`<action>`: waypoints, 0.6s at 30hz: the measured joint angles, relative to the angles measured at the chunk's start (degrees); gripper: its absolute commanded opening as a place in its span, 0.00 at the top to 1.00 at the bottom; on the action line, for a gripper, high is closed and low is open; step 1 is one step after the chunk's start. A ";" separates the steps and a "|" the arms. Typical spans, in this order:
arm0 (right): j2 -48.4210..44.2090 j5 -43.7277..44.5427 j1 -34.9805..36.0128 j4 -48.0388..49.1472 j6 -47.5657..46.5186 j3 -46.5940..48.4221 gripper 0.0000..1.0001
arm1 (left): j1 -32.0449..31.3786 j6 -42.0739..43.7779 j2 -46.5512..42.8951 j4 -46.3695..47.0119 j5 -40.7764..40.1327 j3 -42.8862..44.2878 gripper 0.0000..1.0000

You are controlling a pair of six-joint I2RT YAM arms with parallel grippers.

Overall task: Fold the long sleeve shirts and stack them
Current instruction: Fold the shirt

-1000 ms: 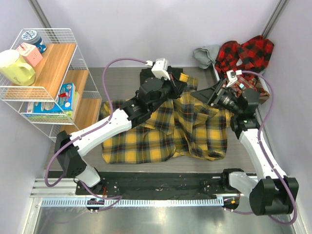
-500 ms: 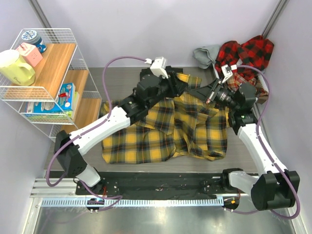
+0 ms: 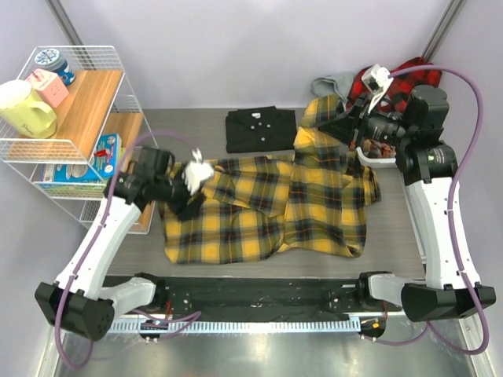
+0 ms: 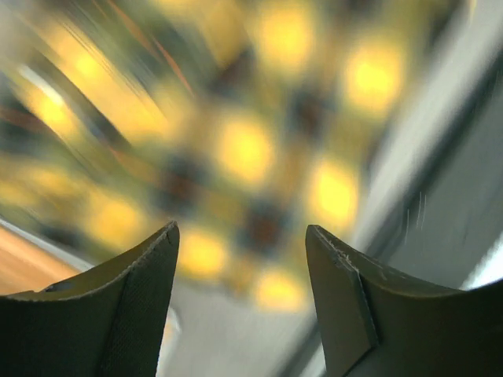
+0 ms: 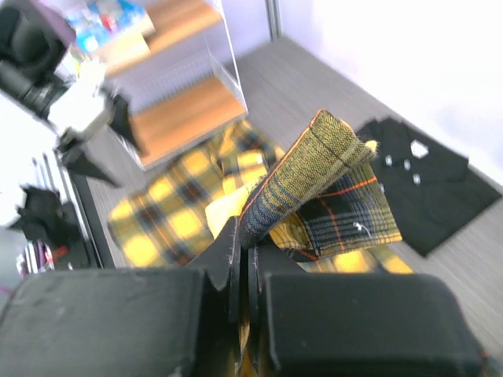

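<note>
The yellow-and-black plaid shirt [image 3: 259, 212] lies spread across the middle of the table. My right gripper [image 3: 336, 128] is shut on a fold of its upper right part [image 5: 314, 169], holding that fold up off the table at the back right. My left gripper [image 3: 191, 203] hovers over the shirt's left side; in the left wrist view it [image 4: 242, 243] is open with nothing between its fingers [image 4: 134, 306], above blurred plaid. A folded black shirt [image 3: 259, 128] lies at the back of the table. Red-and-black plaid shirts [image 3: 401, 78] are heaped at the back right.
A white wire rack [image 3: 78, 118] with wooden shelves, a mug and boxes stands at the left edge. A grey cloth [image 3: 330, 85] lies beside the red pile. Walls close in the back and right sides.
My left gripper opened and swung back from the shirt's top middle to its left side. My right gripper shut on the yellow shirt and lifted its upper part toward the back right.
</note>
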 measured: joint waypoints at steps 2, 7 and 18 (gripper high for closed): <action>0.68 0.09 -0.02 -3.48 -3.28 0.87 0.99 | 0.61 10.19 -3.80 -7.34 -2.56 -7.96 0.35; 0.50 1.29 -0.11 -10.14 -8.35 0.90 0.99 | 1.07 25.53 -9.09 -16.46 -9.53 -21.94 0.36; -1.46 5.20 -0.11 -12.37 -10.64 1.79 0.99 | -0.76 26.62 -8.72 -12.70 -16.17 -29.68 0.30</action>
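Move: The plaid shirt's near-left hem corner lies about 12 cm back from the open left gripper, 8 cm to its left and some 20 cm below. Six centimetres beyond that corner and 5 cm left of it is the rack's near shelf corner; the folded-over sleeve lies about 8 cm ahead of and 11 cm right of the left gripper, flat below. From the right gripper the hem corner is roughly 18 cm back, 40 cm left and 41 cm down. Bring the left gripper down about 15 cm while drawing it back some 12 cm and left 10 cm to the shirt's near-left hem corner, fast at first, then easing off; swing the fingers some 35 degrees to point nearly straight down, keeping them open. With the right gripper keep the raised part of the shirt pinched, letting it sink about 2 cm and drift slightly right. ##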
